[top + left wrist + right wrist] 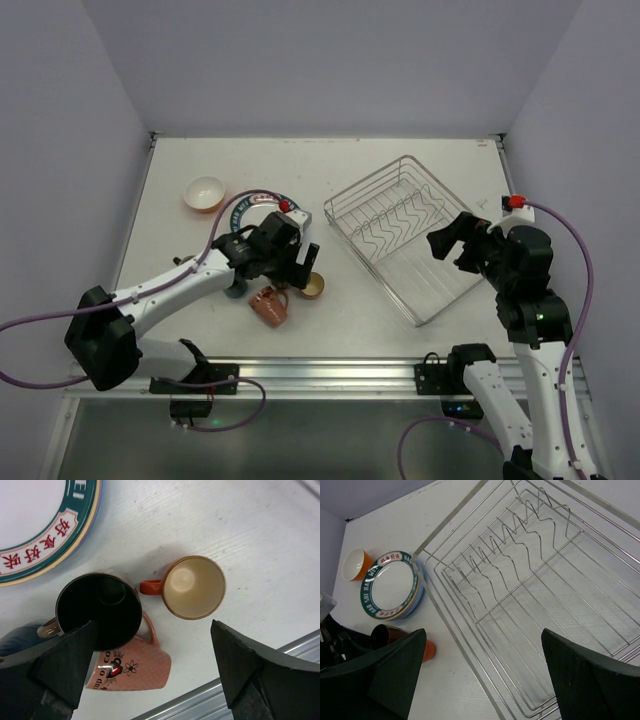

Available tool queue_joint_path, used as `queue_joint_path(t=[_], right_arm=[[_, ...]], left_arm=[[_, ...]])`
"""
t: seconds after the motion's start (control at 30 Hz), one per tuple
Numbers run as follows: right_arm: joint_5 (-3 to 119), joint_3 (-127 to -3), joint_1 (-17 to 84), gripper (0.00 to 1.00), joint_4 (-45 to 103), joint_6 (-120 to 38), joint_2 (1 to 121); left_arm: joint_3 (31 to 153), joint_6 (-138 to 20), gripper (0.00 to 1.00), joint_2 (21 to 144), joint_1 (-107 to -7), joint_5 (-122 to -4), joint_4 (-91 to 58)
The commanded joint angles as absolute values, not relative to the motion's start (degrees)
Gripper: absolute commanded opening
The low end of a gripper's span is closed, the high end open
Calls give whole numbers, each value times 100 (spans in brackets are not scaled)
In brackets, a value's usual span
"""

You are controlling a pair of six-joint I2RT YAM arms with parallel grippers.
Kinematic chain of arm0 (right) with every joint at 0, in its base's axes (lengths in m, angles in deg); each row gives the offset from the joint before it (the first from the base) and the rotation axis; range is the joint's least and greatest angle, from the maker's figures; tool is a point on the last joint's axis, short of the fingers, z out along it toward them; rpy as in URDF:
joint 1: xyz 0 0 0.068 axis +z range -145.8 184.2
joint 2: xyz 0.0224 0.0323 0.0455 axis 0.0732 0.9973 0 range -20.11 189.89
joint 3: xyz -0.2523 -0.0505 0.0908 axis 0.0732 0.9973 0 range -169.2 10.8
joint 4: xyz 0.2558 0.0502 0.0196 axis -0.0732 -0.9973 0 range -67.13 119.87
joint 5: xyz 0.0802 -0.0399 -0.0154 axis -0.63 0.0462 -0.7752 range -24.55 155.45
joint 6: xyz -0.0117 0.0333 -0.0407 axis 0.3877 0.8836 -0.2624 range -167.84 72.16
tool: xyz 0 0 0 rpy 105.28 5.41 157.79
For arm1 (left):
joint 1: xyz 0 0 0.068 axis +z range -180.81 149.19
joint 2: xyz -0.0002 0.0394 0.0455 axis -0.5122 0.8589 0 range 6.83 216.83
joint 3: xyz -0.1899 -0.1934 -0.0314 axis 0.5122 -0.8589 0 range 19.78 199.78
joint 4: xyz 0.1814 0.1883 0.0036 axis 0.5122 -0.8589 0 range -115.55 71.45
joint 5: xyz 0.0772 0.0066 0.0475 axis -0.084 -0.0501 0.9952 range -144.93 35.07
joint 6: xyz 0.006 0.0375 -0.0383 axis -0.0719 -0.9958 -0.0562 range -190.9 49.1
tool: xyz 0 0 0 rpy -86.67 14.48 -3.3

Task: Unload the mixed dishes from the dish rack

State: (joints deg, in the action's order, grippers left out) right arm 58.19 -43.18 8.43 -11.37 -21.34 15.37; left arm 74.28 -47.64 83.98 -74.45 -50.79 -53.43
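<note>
The silver wire dish rack (410,235) (530,580) stands at centre right with nothing in it. My right gripper (450,240) (484,635) hovers open over its near right part. Left of the rack lies a stack of plates (250,212) (40,525) (390,582), the top one white with a dark patterned rim. My left gripper (295,262) (153,630) hangs open above a cluster of mugs and holds nothing. The black mug (98,610) stands upright below its left finger (60,670). An orange mug (194,587) (313,286) is upright, and a pinkish-brown mug (132,667) (269,306) lies on its side.
An orange bowl (204,193) (355,564), white inside, sits at the far left beyond the plates. A blue shape (17,637) shows beside the black mug. The metal rail (250,680) of the table's near edge runs close to the mugs. Purple walls close in the table.
</note>
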Motion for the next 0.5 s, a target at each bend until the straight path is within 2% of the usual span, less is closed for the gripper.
queue_joint_path(t=[0.0,0.2,0.33,0.47], right_arm=[[5666,-4334,877,99,-977,-2191,1540],[5649,-4343,877,99,-986,-2235,1540],[5579,-4360,877,99,-951,-2244,1540],[5429,-4352,877,99,-916,-2253,1531]], left_arm=[[7953,-4770,100,7952,-7546,-4834,-5371],[8007,-4779,100,7522,-7581,-4658,-5872],[7639,-4700,100,6837,-7590,-4413,-6239],[7365,-4647,100,6712,-7529,-4349,-6495]])
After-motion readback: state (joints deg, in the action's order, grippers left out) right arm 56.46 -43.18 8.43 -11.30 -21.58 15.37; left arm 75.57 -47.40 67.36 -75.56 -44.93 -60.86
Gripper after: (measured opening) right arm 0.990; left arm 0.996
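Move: The dark mug, standing just beside the left hand, is about 5 cm to its left and 1 cm ahead, its middle some 7 cm lower. The tan cup stands about 4 cm right and 1 cm back, the pink mug lies about 6 cm left and 6 cm back, and the plate stack is 14 cm ahead and 7 cm left, all some 7 to 9 cm below. From the right hand, the dark mug is about 35 cm left, 1 cm ahead and 24 cm below. Holding nothing, its fingers already spread wide, the left hand rises clear of the dark mug and tan cup, about 7 cm in all. It goes up almost straight at first, then swings some 3 cm left and a little back over the dark mug, the fingers tipping about 10 degrees outward and staying open. ##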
